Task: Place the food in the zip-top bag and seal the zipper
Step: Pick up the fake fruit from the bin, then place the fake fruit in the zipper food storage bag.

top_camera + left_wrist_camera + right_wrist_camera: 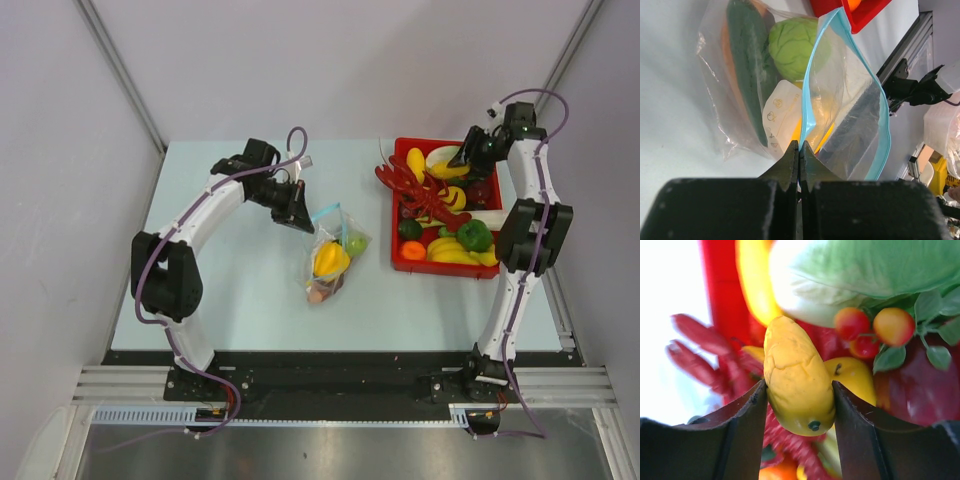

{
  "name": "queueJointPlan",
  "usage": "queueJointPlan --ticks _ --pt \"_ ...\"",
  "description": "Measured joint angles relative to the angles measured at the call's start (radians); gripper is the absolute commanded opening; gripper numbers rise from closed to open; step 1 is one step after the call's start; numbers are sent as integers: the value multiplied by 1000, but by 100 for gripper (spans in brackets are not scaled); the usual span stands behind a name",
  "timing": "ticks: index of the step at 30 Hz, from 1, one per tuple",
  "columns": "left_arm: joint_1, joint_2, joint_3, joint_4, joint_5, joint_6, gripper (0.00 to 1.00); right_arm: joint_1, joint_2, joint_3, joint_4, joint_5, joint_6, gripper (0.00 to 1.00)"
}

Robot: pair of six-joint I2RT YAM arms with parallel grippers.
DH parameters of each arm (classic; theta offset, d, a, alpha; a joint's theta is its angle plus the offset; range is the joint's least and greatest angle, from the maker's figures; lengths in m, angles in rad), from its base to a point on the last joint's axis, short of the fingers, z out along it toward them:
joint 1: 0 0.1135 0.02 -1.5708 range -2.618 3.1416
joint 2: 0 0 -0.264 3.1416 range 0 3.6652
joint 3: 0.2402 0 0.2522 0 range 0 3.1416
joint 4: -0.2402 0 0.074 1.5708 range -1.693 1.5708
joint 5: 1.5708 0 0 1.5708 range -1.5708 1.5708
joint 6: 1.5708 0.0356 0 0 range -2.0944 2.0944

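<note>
The clear zip-top bag (335,255) lies at mid table, its mouth toward the back left. In the left wrist view it holds a dark green cucumber (747,65), a green round fruit (795,45) and a yellow piece (812,131) behind the white label (782,115). My left gripper (800,146) is shut on the light blue zipper (810,85) at one end; the mouth gapes open. It also shows in the top view (297,213). My right gripper (799,390) is over the red tray (398,262), shut on a yellow bumpy fruit (795,375).
The tray holds a red toy lobster (428,195), bananas (455,252), a green pepper (474,235), an orange piece (413,250), a pale green cabbage (865,270) and small red-orange berries (875,327). Grey walls stand on both sides of the table.
</note>
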Motion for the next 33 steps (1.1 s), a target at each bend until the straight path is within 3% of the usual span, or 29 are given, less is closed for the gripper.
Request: queueJointPlan --ticks 5,9,14,23,33 --pt "0 0 -27 5 0 0 0 2 -140 -37 39 22 -20 18" --pt "2 -3 -33 11 1 0 0 15 -224 -38 60 46 -90 5" --pt "2 -36 -55 42 4 -8 0 89 -329 -38 23 -13 -219 1" --pt "2 -84 -64 93 33 -48 0 586 -621 -257 -75 -90 -399 0" --pt "2 -116 -64 132 90 -129 0 763 -772 -342 -122 -36 -515 0"
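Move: The right hand already holds the yellow fruit, just clear of the bin; the bag's mouth lies about 33 cm to its left and 24 cm back, roughly level. Below it by 6 or 7 cm are the lobster (11 cm left, 5 back), the lettuce (6 ahead, 2 left) and a yellow squash (11 left, 3 ahead). From the left hand, pinching the rim, the yellow fruit is some 36 cm right, 22 ahead and 5 below. Straight up first, then in a fast sweep left and back, the right hand carries the yellow fruit over the lobster and out of the bin to the bag's mouth, rising about 20 cm in all. It swings some 60 degrees counter-clockwise until the fingers point left, less steeply down, grip unchanged. The left hand keeps its pinch on the rim and, after a slight dip, lifts it about 4 cm. ##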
